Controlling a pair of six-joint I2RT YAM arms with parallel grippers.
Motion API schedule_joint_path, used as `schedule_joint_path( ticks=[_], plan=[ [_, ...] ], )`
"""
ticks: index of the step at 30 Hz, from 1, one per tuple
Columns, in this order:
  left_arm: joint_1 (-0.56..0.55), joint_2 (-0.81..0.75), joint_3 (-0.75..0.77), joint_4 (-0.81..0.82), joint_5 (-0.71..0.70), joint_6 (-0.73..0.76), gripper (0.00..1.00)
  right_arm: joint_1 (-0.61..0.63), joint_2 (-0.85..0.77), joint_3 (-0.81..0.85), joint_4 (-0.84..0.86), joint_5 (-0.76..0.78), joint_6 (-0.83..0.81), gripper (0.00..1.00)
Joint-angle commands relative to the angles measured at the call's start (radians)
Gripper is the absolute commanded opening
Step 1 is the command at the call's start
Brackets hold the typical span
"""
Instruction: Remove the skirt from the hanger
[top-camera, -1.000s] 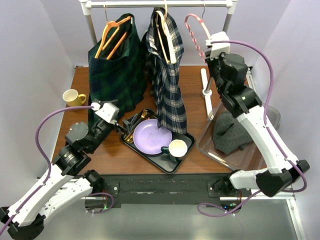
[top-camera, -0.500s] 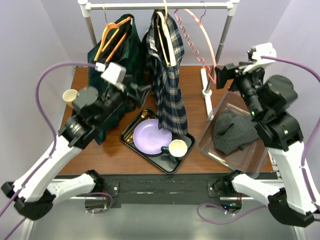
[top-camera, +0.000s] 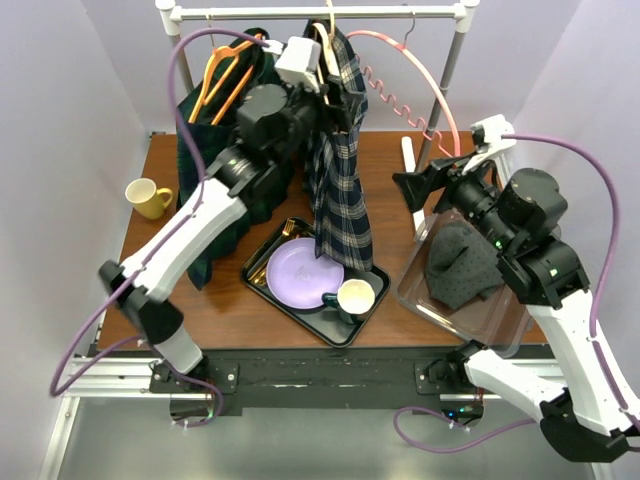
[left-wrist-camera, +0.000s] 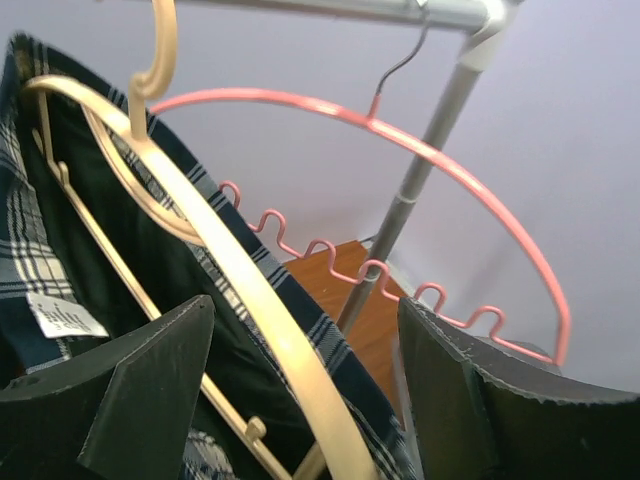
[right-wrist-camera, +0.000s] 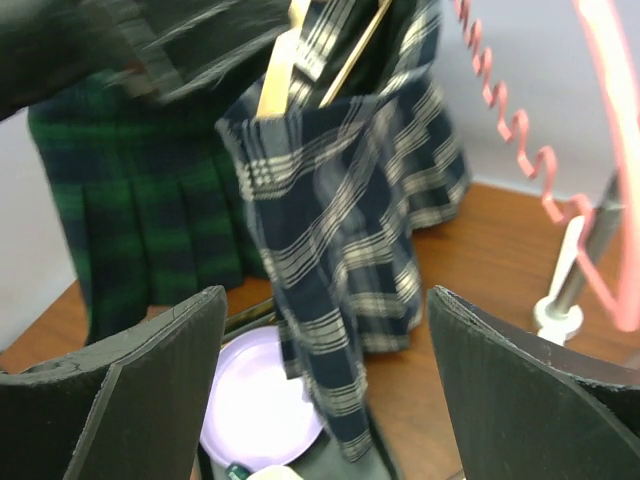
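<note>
A navy plaid skirt (top-camera: 340, 190) hangs from a cream wooden hanger (top-camera: 325, 50) on the rail (top-camera: 320, 10). My left gripper (top-camera: 332, 82) is up at that hanger. In the left wrist view the left gripper (left-wrist-camera: 305, 305) is open, its jaws either side of the cream hanger's arm (left-wrist-camera: 250, 300) and not touching it. My right gripper (top-camera: 418, 182) hovers open over the table right of the skirt, under the bare pink hanger (top-camera: 415, 70). In the right wrist view the right gripper (right-wrist-camera: 328, 295) faces the navy skirt (right-wrist-camera: 340, 220) with nothing between its fingers.
A dark green plaid skirt (top-camera: 225, 150) hangs on an orange hanger (top-camera: 225, 65) at the left. Below the skirts a black tray (top-camera: 300, 318) holds a purple plate (top-camera: 303, 272) and a cup (top-camera: 355, 297). A yellow mug (top-camera: 148, 196) stands far left. A clear bin (top-camera: 510, 310) holds grey cloth (top-camera: 460, 265).
My left arm has risen from beside the tray to the cream hanger's top. My right gripper has opened, let go of the pink hanger and drawn back; that hanger has swung.
</note>
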Motion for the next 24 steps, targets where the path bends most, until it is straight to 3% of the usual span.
schedule_joint_path(
  ticks=[1,4,8,17,21,24],
  plan=[
    [0.000,0.074,0.100,0.008,-0.073,-0.002,0.77,-0.001,-0.021,-0.027,0.091,-0.073,0.051,0.84],
    [0.000,0.104,0.124,-0.002,-0.083,0.001,0.75,0.001,-0.031,-0.044,0.100,-0.086,0.048,0.84],
    [0.000,0.085,0.088,0.070,-0.039,-0.016,0.63,0.004,-0.041,-0.058,0.100,-0.054,0.028,0.84],
    [0.056,0.097,0.038,0.147,0.134,-0.123,0.39,0.004,-0.066,-0.048,0.102,-0.062,0.025,0.85],
    [0.111,0.105,0.010,0.193,0.260,-0.204,0.35,0.005,-0.067,-0.048,0.100,-0.060,0.022,0.85],
    [0.128,0.105,-0.007,0.229,0.300,-0.235,0.21,0.005,-0.063,-0.048,0.097,-0.060,0.019,0.85]
  ],
)
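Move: The near lower arm of the beige hanger that carries the plaid skirt is about 4 cm ahead of the left hand's open fingers, some 1 cm to the right and 3 cm below. At roughly the same height as the hand, the empty pink hanger hangs about 10 cm ahead and 14 cm right; the orange hanger is about 5 cm ahead and 18 cm left. From the right hand, that near arm lies some 13 cm ahead, 13 cm left and slightly higher. Forward and down, drifting right, the left hand moves about 5 cm to bring its open fingers astride the beige hanger's near arm. It then lifts a centimetre or so while the fingers close to under half open and pinch the arm, and finally the wrist turns roughly 10 degrees, partly clockwise, as the hand eases forward. ##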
